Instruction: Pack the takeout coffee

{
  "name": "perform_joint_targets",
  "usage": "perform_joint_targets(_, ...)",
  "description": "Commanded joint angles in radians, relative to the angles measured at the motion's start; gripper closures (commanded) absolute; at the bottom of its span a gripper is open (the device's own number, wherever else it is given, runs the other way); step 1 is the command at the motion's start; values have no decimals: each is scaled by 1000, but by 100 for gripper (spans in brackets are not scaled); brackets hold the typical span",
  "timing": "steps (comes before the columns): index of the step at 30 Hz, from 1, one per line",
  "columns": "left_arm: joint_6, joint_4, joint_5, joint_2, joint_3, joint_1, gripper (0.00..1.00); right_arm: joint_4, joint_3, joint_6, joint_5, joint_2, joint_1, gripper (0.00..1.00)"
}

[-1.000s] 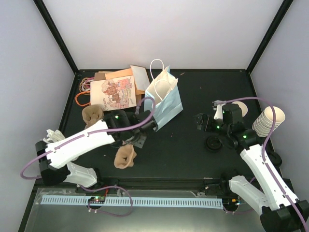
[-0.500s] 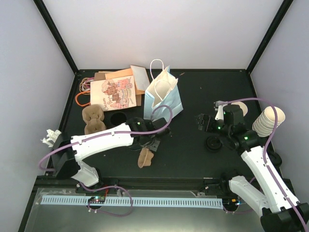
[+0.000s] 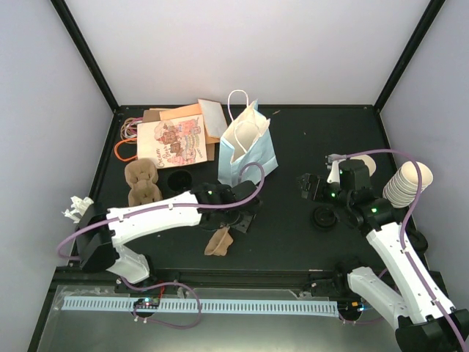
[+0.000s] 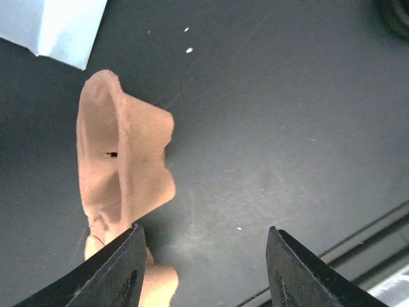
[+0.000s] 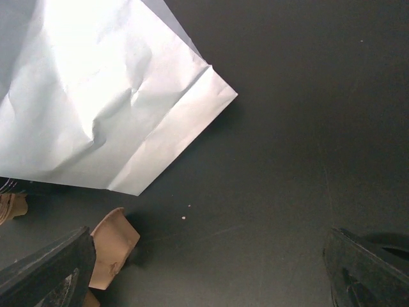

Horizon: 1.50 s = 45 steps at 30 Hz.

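Observation:
The takeout coffee [image 3: 324, 218], a black-lidded disc from above, stands on the black table right of centre. My right gripper [image 3: 306, 185] [image 5: 209, 240] hovers just up-left of it, open wide with bare table between its fingers. My left gripper [image 3: 242, 220] [image 4: 204, 230] is at the table's middle, below the bag, open with nothing between its jaws. A brown pulp carrier piece [image 3: 218, 240] [image 4: 121, 173] lies on its side against the left finger. In the left wrist view the coffee [image 4: 397, 14] shows only as a dark edge at the top right.
A light blue paper bag [image 3: 248, 147] [image 5: 96, 96] stands open at centre back. Printed and brown bags [image 3: 172, 136] lie back left, with a brown carrier [image 3: 143, 183] and a black disc [image 3: 179, 180] beside them. Stacked cream cups [image 3: 407, 183] stand at the right. White plastic cutlery [image 3: 75, 207] lies far left.
My left arm swung right across the table with the brown carrier piece, then opened its jaws. The piece now lies loose beside the left finger. The right arm stayed put.

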Motion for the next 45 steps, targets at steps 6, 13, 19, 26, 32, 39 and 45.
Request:
perform_joint_targets(6, 100, 250, 230, -185, -97, -3, 34, -6, 37, -1, 32, -2, 2, 0)
perform_joint_targets(13, 98, 196, 206, -271, -97, 31, 34, 18, 28, -26, -34, 0, 3, 0)
perform_joint_targets(19, 102, 187, 219, -367, -188, 126, 33, 23, 24, -26, -29, 3, 3, 0)
perform_joint_targets(26, 73, 89, 213, -360, -238, 136, 31, 33, 18, -23, -28, 8, 3, 0)
perform_joint_targets(32, 36, 52, 190, -327, -276, 140, 21, 43, 16, -21, -41, 22, 3, 0)
perform_joint_targets(39, 18, 107, 266, -279, -314, 140, 21, 49, 4, -19, -44, 23, 3, 0)
perform_joint_targets(45, 22, 122, 285, -238, -318, 139, 20, 48, -1, -20, -42, 18, 3, 0)
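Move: The cup carrier lies on the table just beside the open left hand, about 5 cm to its left, 2 cm farther out and some 10 cm below. The blue paper bag stands roughly 19 cm ahead of that hand and 2 cm to its right; the dark cup is about 14 cm ahead and 21 cm to its left. From the right hand the carrier is some 23 cm to the left, 6 cm back and 18 cm below. The left hand rises about 7 cm clear of the carrier, drifting slightly back and right while its left side dips some 20 degrees and the fingers swing out to the right. It then goes about 8 cm left and, partly rolling back and tipping the fingertips towards the base, sinks some 9 cm with the fingers spreading wider, to end open over the carrier's near half; contact can't be seen. ##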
